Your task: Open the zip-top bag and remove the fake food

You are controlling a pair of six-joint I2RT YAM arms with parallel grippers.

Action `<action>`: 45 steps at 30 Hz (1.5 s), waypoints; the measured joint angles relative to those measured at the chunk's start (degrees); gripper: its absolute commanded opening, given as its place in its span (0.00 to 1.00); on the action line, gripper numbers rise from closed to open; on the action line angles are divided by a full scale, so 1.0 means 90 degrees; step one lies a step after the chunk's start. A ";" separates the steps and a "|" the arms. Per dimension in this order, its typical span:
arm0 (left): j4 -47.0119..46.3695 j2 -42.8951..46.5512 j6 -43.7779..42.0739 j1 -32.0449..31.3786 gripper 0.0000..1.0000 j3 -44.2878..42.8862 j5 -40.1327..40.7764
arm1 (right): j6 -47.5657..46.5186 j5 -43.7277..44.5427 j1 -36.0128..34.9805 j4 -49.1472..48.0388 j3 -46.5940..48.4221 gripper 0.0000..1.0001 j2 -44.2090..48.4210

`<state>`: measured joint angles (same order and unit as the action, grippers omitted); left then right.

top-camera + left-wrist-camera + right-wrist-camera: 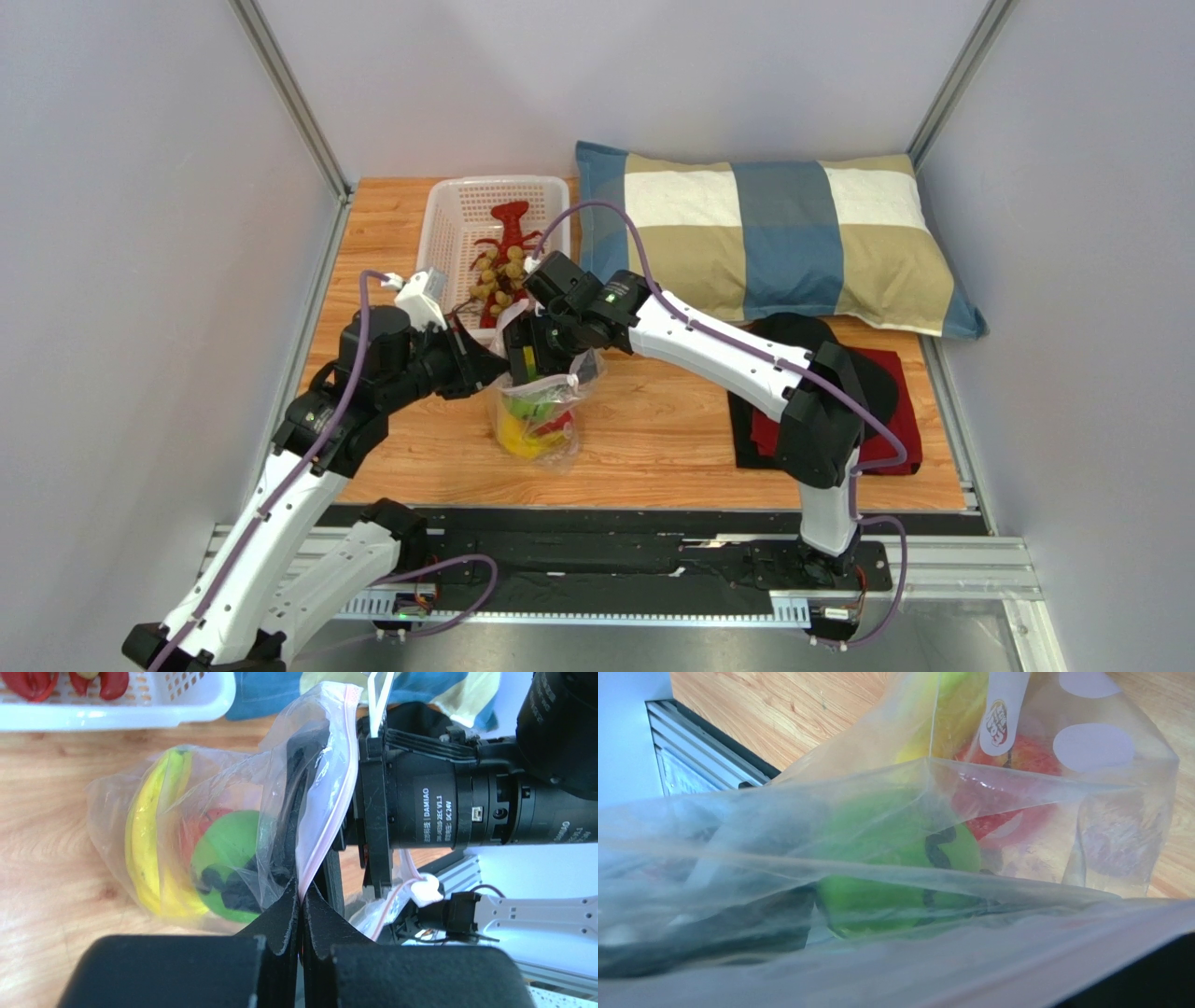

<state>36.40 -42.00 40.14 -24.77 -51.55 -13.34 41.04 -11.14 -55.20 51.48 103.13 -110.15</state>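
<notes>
The zip-top bag stands upright on the wooden table, in front of the basket. Through its clear plastic I see fake food: a yellow banana bunch, a green striped ball and a red fruit. My left gripper is shut on the pink zip strip at the bag's mouth. My right gripper is open at the bag's mouth from above. One of its black fingers reaches inside the bag. In the right wrist view, plastic lies across the lens, with the green ball close behind.
A white mesh basket at the back holds a red lobster toy and a brownish grape cluster. A checked pillow lies at the back right. A black and dark red cloth lies under the right arm.
</notes>
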 measured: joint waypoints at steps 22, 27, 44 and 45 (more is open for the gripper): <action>0.0663 -0.0381 0.0063 -0.0136 0.00 -0.0083 0.0153 | -0.1222 0.1251 -0.0471 -0.0134 -0.0233 0.00 0.0874; 0.0396 -0.0041 0.0401 -0.0165 0.00 0.0415 -0.0075 | -0.0466 0.1683 -0.0325 0.0270 0.1331 0.00 -0.0012; -0.0284 -0.0444 0.1095 -0.0240 0.00 0.0656 -0.0702 | 0.1246 0.1566 -0.0306 0.0209 0.1472 0.00 -0.0102; -0.0311 -0.0551 0.1124 -0.0238 0.00 0.0605 -0.0716 | 0.1248 0.1639 -0.0287 0.0284 0.1552 0.00 -0.0121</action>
<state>33.61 -46.96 50.26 -26.92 -46.11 -19.79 52.27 3.62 -57.78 54.04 117.10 -111.24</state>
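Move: My right hand already has the watermelon between its fingers inside the bag. The white basket it is bound for is centred some 25 cm ahead, 7 cm to the left and 12 cm lower. Still in the bag, the apple hangs about 4 cm to that hand's right, level fore and aft, 6 cm below; the banana is 2 cm back, straight under, 10 cm down. From my left hand, pinching the zip rim, the watermelon is roughly 2 cm ahead, 4 cm right and 9 cm lower. Keeping the watermelon gripped, I first ease my right hand about 3 cm back and a little right, then swing it some 7 cm forward and as much up, also left, towards the basket, turning it roughly 25 degrees clockwise. My left hand keeps pinching the zip rim; it waits, then sinks about 4 cm and tips down, drawing the rim down beside the watermelon, and ends drifting right. ##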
